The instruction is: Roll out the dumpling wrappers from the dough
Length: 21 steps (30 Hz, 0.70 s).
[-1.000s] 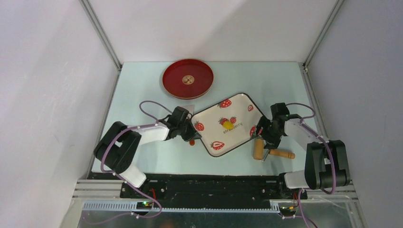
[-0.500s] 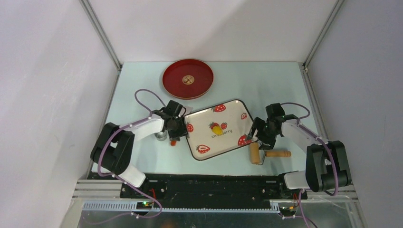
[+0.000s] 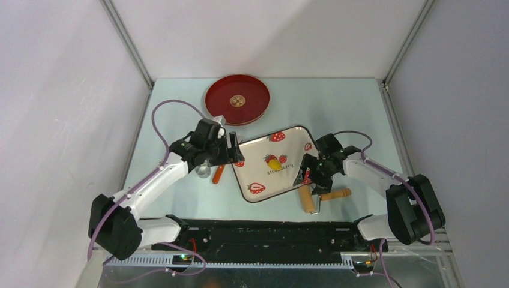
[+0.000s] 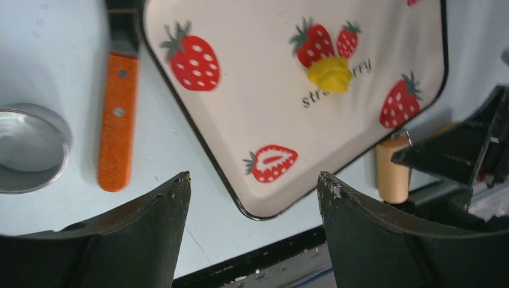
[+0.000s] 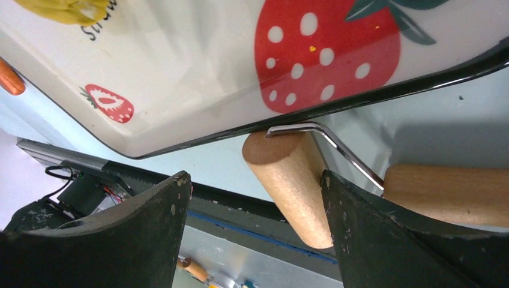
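Observation:
The dough [image 3: 274,161] is a small yellow lump in the middle of the strawberry tray [image 3: 254,157]; the left wrist view shows this dough [image 4: 329,74] on the tray [image 4: 252,114]. No dumpling wrappers are in view. My left gripper [image 3: 230,153] hovers open over the tray's left edge with nothing between its fingers. My right gripper [image 3: 305,175] stands open at the tray's near right edge, above the wooden roller [image 3: 308,198]. In the right wrist view the roller's drum [image 5: 288,180] lies between the jaws, close to the right finger [image 5: 384,234].
A red round plate [image 3: 237,99] sits at the back. A metal ring cutter [image 3: 203,171] and an orange-handled tool [image 3: 218,174] lie just left of the tray. The roller's handle [image 3: 336,194] points right. The black base rail [image 3: 270,231] runs along the near edge.
The tray slid left. My left gripper opened, let go of the tray's left corner and rose. My right gripper moved left and nearer, and the roller shifted left with it.

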Each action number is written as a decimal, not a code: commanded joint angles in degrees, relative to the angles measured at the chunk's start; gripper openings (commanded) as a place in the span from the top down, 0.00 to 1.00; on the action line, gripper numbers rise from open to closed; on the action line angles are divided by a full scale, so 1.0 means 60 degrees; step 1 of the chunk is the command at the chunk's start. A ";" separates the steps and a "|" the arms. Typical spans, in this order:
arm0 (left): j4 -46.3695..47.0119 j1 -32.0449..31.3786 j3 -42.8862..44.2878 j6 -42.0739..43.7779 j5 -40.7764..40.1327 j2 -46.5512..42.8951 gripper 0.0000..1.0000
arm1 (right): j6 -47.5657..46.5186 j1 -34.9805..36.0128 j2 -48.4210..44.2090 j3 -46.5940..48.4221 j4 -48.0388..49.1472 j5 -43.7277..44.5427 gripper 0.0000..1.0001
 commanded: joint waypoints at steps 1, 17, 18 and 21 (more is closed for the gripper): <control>-0.0112 -0.0851 0.0128 0.0225 -0.0012 -0.0123 0.19 | -0.0050 0.0086 -0.0225 0.0658 -0.0502 0.0044 0.17; -0.0097 -0.5100 0.3634 0.2834 -0.1606 0.2930 0.16 | -0.1856 -0.4192 -0.2778 0.0438 -0.2047 -0.1372 0.17; -0.0094 -0.5281 0.3852 0.3089 -0.1629 0.3132 0.16 | -0.1953 -0.4456 -0.2981 0.0378 -0.2051 -0.1430 0.17; -0.0104 -0.5970 0.4995 0.4076 -0.1728 0.4261 0.16 | -0.2066 -0.5772 -0.3375 -0.0029 -0.2031 -0.1845 0.17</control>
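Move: Some 23 cm to the left hand's right, 10 cm back and 12 cm below lies the wooden drum of the roller. Nearer this hand's way is the yellow dough on the middle of the tray, about 12 cm right and 3 cm ahead. From the right hand the drum is 3 cm back and 3 cm below, neither left nor right; the roller's handle lies 8 cm right and 2 cm back, and the dough about 10 cm left and 10 cm ahead. Sweeping right and some 6 cm back over the tray, the empty left hand passes on the dough's near side towards the roller, about 17 cm to the right, rising slightly at the end and turning clockwise, fingers still wide open. Meanwhile the open right hand climbs about 7 cm away from the drum and draws off to the right and a little forward, also turning clockwise. ##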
